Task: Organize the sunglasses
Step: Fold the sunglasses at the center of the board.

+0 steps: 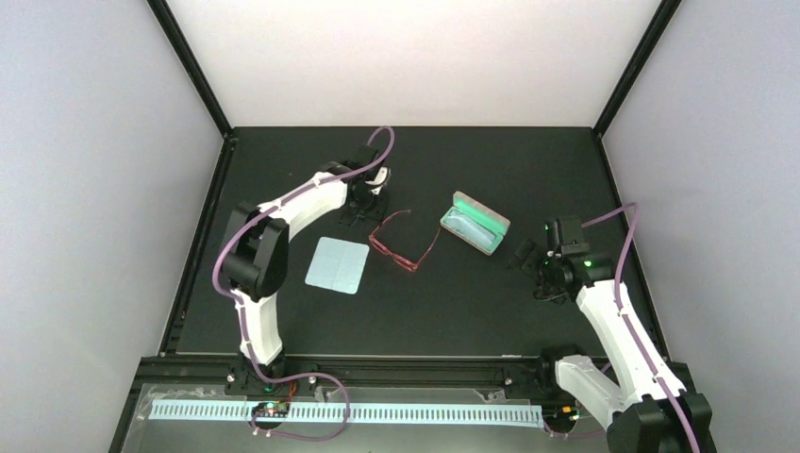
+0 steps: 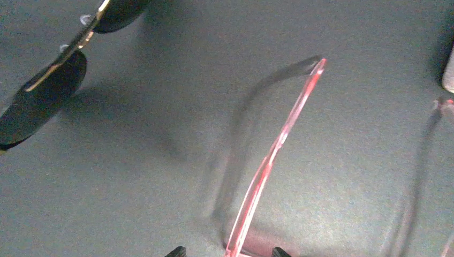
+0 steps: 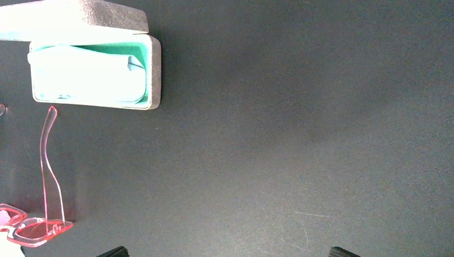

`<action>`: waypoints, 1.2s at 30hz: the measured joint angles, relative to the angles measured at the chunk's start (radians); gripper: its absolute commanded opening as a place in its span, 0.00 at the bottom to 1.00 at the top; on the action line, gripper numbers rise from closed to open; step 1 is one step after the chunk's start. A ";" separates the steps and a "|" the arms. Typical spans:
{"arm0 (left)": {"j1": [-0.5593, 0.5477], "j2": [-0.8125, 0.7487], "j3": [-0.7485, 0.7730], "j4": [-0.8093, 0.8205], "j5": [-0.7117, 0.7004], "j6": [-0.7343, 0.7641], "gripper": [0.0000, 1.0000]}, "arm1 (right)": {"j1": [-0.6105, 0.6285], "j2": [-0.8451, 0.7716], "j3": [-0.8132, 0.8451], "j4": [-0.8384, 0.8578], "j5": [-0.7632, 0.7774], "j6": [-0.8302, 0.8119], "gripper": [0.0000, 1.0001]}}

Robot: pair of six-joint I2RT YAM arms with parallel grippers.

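Note:
The sunglasses (image 1: 404, 243), with a thin red-pink frame and see-through lenses, lie on the black table between a pale cloth and an open case. Both of their arms are unfolded. My left gripper (image 1: 362, 208) is low at their far left side. In the left wrist view one red arm (image 2: 278, 144) runs up from between the two fingertips of that gripper (image 2: 227, 251), which stand apart with a gap on each side of it. My right gripper (image 1: 531, 257) hovers open over bare table to the right of the case. The right wrist view has the sunglasses (image 3: 45, 176) at its left edge.
An open grey case (image 1: 475, 223) with a mint lining holds a pale folded cloth (image 3: 85, 75). A light blue square cloth (image 1: 338, 264) lies left of the red pair. A gold-framed dark-lensed pair (image 2: 48, 85) lies close to my left gripper. Black posts frame the table.

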 measured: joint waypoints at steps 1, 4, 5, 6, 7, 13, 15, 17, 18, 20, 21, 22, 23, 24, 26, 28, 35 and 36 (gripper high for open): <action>0.001 0.017 0.010 -0.001 0.004 0.004 0.38 | 0.000 0.002 0.000 0.000 -0.003 -0.002 1.00; 0.004 0.068 0.040 -0.015 0.011 0.019 0.34 | 0.000 0.020 0.000 0.000 -0.008 -0.011 1.00; 0.004 0.083 0.050 -0.022 0.013 0.024 0.34 | 0.000 0.029 0.000 0.000 -0.010 -0.014 1.00; 0.004 0.093 0.055 -0.024 0.015 0.027 0.33 | 0.000 0.039 0.000 0.000 -0.011 -0.017 1.00; 0.004 0.104 0.060 -0.027 0.018 0.030 0.33 | 0.000 0.050 0.001 0.000 -0.012 -0.019 1.00; 0.004 0.122 0.062 -0.039 0.034 0.036 0.26 | 0.000 0.101 0.010 0.001 -0.012 -0.038 1.00; 0.005 0.122 0.062 -0.038 0.037 0.038 0.23 | 0.000 0.116 0.012 0.001 -0.012 -0.042 1.00; 0.005 0.122 0.061 -0.038 0.038 0.039 0.20 | 0.000 0.128 0.014 0.002 -0.013 -0.045 1.00; 0.005 0.122 0.061 -0.038 0.039 0.039 0.20 | 0.000 0.133 0.015 0.002 -0.013 -0.047 1.00; 0.004 0.123 0.061 -0.037 0.039 0.039 0.20 | 0.000 0.147 0.020 0.003 -0.013 -0.050 1.00; 0.005 0.123 0.061 -0.037 0.039 0.039 0.19 | 0.000 0.152 0.022 0.005 -0.014 -0.053 1.00; 0.005 0.124 0.061 -0.038 0.039 0.038 0.19 | 0.000 0.158 0.024 0.006 -0.014 -0.056 1.00; 0.005 0.124 0.061 -0.038 0.039 0.038 0.18 | 0.000 0.162 0.026 0.008 -0.014 -0.058 1.00; 0.005 0.124 0.061 -0.038 0.039 0.038 0.17 | 0.000 0.165 0.026 0.010 -0.014 -0.060 1.00; 0.005 0.127 0.061 -0.037 0.039 0.038 0.15 | 0.000 0.167 0.027 0.010 -0.014 -0.063 1.00; 0.005 0.129 0.059 -0.038 0.039 0.038 0.13 | 0.000 0.167 0.027 0.010 -0.014 -0.064 1.00; 0.005 0.130 0.042 -0.032 0.045 0.039 0.02 | 0.000 0.167 0.027 0.010 -0.014 -0.064 1.00; 0.005 0.130 0.039 -0.028 0.047 0.039 0.02 | 0.000 0.167 0.027 0.010 -0.014 -0.064 1.00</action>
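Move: The left hand hovers with the hinge end of the pink sunglasses' left temple almost beneath it; their middle is about 3 cm back, 7 cm right and 5 cm below. The black sunglasses lie some 11 cm ahead and 3 cm left, the blue cloth 8 cm back and 9 cm left, and the open case 2 cm ahead and 24 cm right. From the right hand, the pink sunglasses' middle is roughly 12 cm ahead, 27 cm left and 9 cm lower. The left fingers pinch the pink sunglasses' left temple near its hinge: the hand drops almost straight down about 3.5 cm, pauses while the half-open fingers narrow, then eases down another 1 cm as they shut, the fingertips tipping slightly back under. The right hand, fingers wide open, sinks some 2.5 cm over bare table right of the case. ##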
